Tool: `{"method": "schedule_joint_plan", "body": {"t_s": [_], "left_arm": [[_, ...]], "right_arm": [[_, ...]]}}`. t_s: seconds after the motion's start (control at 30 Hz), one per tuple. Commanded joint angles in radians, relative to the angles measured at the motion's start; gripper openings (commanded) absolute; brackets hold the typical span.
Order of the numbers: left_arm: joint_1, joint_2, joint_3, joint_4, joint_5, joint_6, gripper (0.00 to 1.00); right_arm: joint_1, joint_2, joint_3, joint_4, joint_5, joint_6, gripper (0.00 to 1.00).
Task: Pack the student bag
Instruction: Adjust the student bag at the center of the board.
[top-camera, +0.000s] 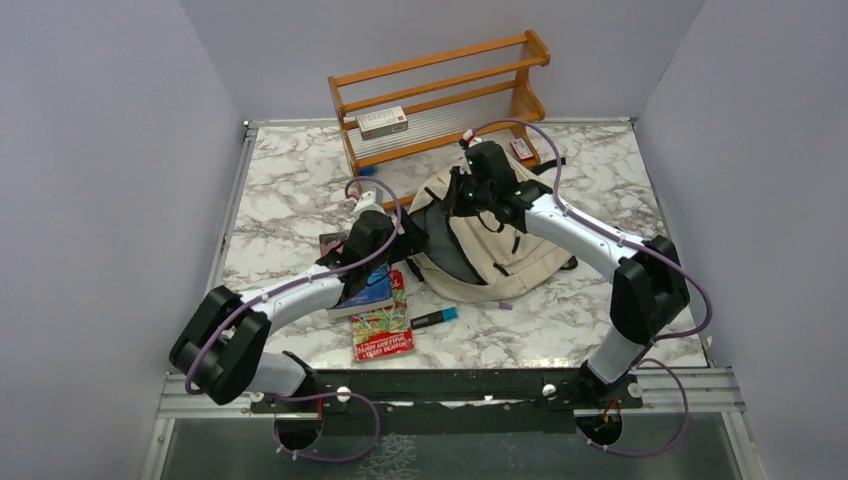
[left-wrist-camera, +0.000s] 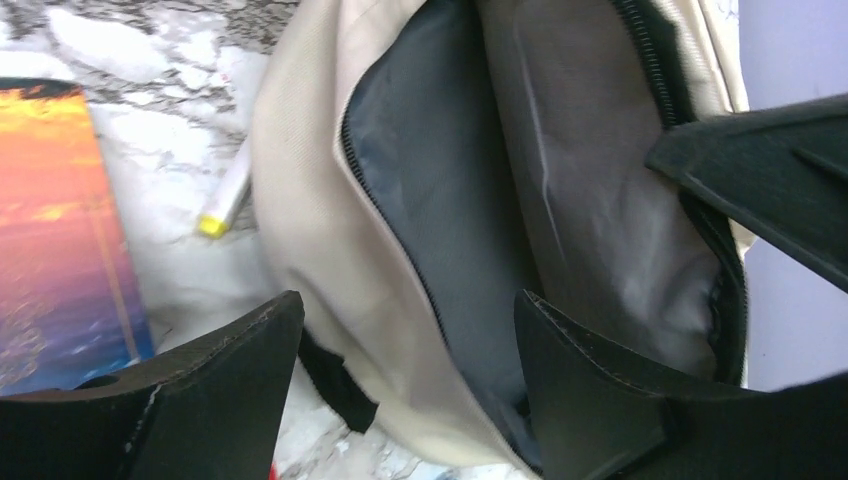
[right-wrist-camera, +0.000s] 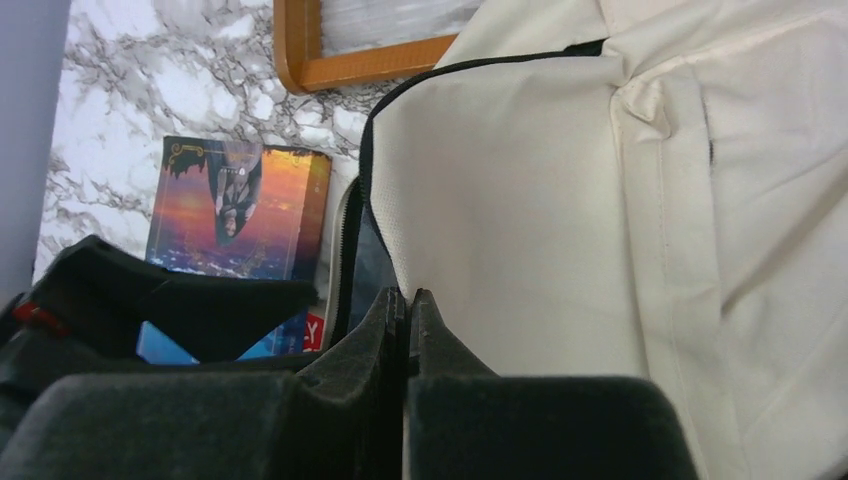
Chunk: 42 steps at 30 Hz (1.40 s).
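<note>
The student bag (top-camera: 500, 250), a beige backpack with black zips, lies mid-table with its main opening gaping toward the left arm. My left gripper (top-camera: 412, 240) hovers at that opening, open with nothing between its fingers. In the left wrist view the left gripper (left-wrist-camera: 408, 300) straddles the bag's (left-wrist-camera: 310, 220) zipped rim, and the dark lining (left-wrist-camera: 440, 180) shows inside. My right gripper (top-camera: 458, 195) sits over the top of the bag. Close up, the right gripper (right-wrist-camera: 408, 295) is shut, pinching the edge of the bag's (right-wrist-camera: 560, 200) beige flap and holding it up.
A wooden rack (top-camera: 440, 95) holding a small box (top-camera: 382, 122) stands at the back. Books (top-camera: 365, 295), a red packet (top-camera: 382, 330) and a blue-black marker (top-camera: 435, 319) lie left of the bag. A sunset-cover book (right-wrist-camera: 240, 205) and a white pen (left-wrist-camera: 225, 195) lie beside the opening.
</note>
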<state>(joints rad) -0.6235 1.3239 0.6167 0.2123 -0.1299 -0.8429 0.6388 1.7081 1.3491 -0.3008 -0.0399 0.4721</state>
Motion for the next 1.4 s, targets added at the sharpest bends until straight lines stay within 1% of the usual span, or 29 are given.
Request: {"method": "schedule_joint_plan", "body": {"t_s": [0.0,0.07,0.17,0.2,0.27,0.4,0.53,0.67,0.8,0.87,0.97,1.03,1.17,1.23,1.37], "left_arm": [[0.001,0.103,0.089,0.061,0.049,-0.019,0.78],[0.001,0.148,0.115,0.058,0.057,-0.014,0.77],[0.001,0.202,0.148,0.018,0.061,-0.007,0.66],[0.001,0.216,0.16,-0.001,0.061,0.0,0.59],[0.001,0.237,0.174,-0.024,0.063,0.01,0.5],[0.001,0.278,0.206,-0.036,0.115,0.053,0.21],[0.001,0.316,0.294,-0.119,0.129,0.114,0.0],[0.009,0.306,0.402,-0.205,0.119,0.186,0.0],[0.034,0.287,0.55,-0.336,0.109,0.283,0.0],[0.067,0.287,0.626,-0.39,0.142,0.319,0.0],[0.137,0.298,0.697,-0.459,0.235,0.369,0.0],[0.177,0.311,0.731,-0.507,0.257,0.418,0.0],[0.219,0.349,0.784,-0.604,0.307,0.536,0.0],[0.228,0.375,0.806,-0.653,0.325,0.594,0.0],[0.233,0.401,0.812,-0.691,0.328,0.653,0.0]], "right_arm": [[-0.013,-0.06,-0.019,0.011,-0.002,-0.023,0.01],[-0.014,-0.075,-0.026,0.011,-0.006,-0.023,0.01],[-0.018,-0.103,-0.031,0.005,0.007,-0.027,0.01],[-0.02,-0.113,-0.03,0.003,0.015,-0.032,0.01],[-0.025,-0.134,-0.025,-0.001,0.034,-0.044,0.01],[-0.04,-0.172,0.004,-0.013,0.076,-0.062,0.01],[-0.048,-0.209,0.051,-0.04,0.098,-0.084,0.01],[-0.061,-0.253,0.085,-0.07,0.153,-0.111,0.01],[-0.097,-0.294,0.106,-0.103,0.199,-0.139,0.01],[-0.137,-0.308,0.111,-0.131,0.188,-0.14,0.01],[-0.237,-0.333,0.091,-0.138,0.123,-0.123,0.01],[-0.314,-0.343,0.067,-0.14,0.071,-0.109,0.01],[-0.449,-0.321,0.026,-0.136,-0.007,-0.104,0.01],[-0.489,-0.289,0.016,-0.134,-0.018,-0.109,0.01],[-0.513,-0.214,0.008,-0.126,0.027,-0.129,0.01]]}}
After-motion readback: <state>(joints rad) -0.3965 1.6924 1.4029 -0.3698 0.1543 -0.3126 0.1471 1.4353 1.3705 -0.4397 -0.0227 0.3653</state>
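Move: The bag's open left rim is just off the open left gripper, about 3 cm ahead, 4 cm right and 4 cm below. From the left hand, the Jane Eyre book lies some 13 cm left and 6 cm back, and the blue-capped marker about 4 cm right and 16 cm back, both roughly 10 cm lower. The right gripper already holds the flap's edge; the bag's right side is about 22 cm right, 2 cm ahead and 12 cm below. The rack's small box is 15 cm right and 13 cm ahead, similarly low. Dip the left gripper about 4 cm, forward and right, and shut it on the bag's left rim. Then carry the rim up some 12 cm while going forward, drifting left and easing down slightly at the end. Meanwhile keep the right gripper's pinch on the flap, lift it, then sweep right over the bag about 22 cm, turning some 25 degrees clockwise and sinking a little last. ##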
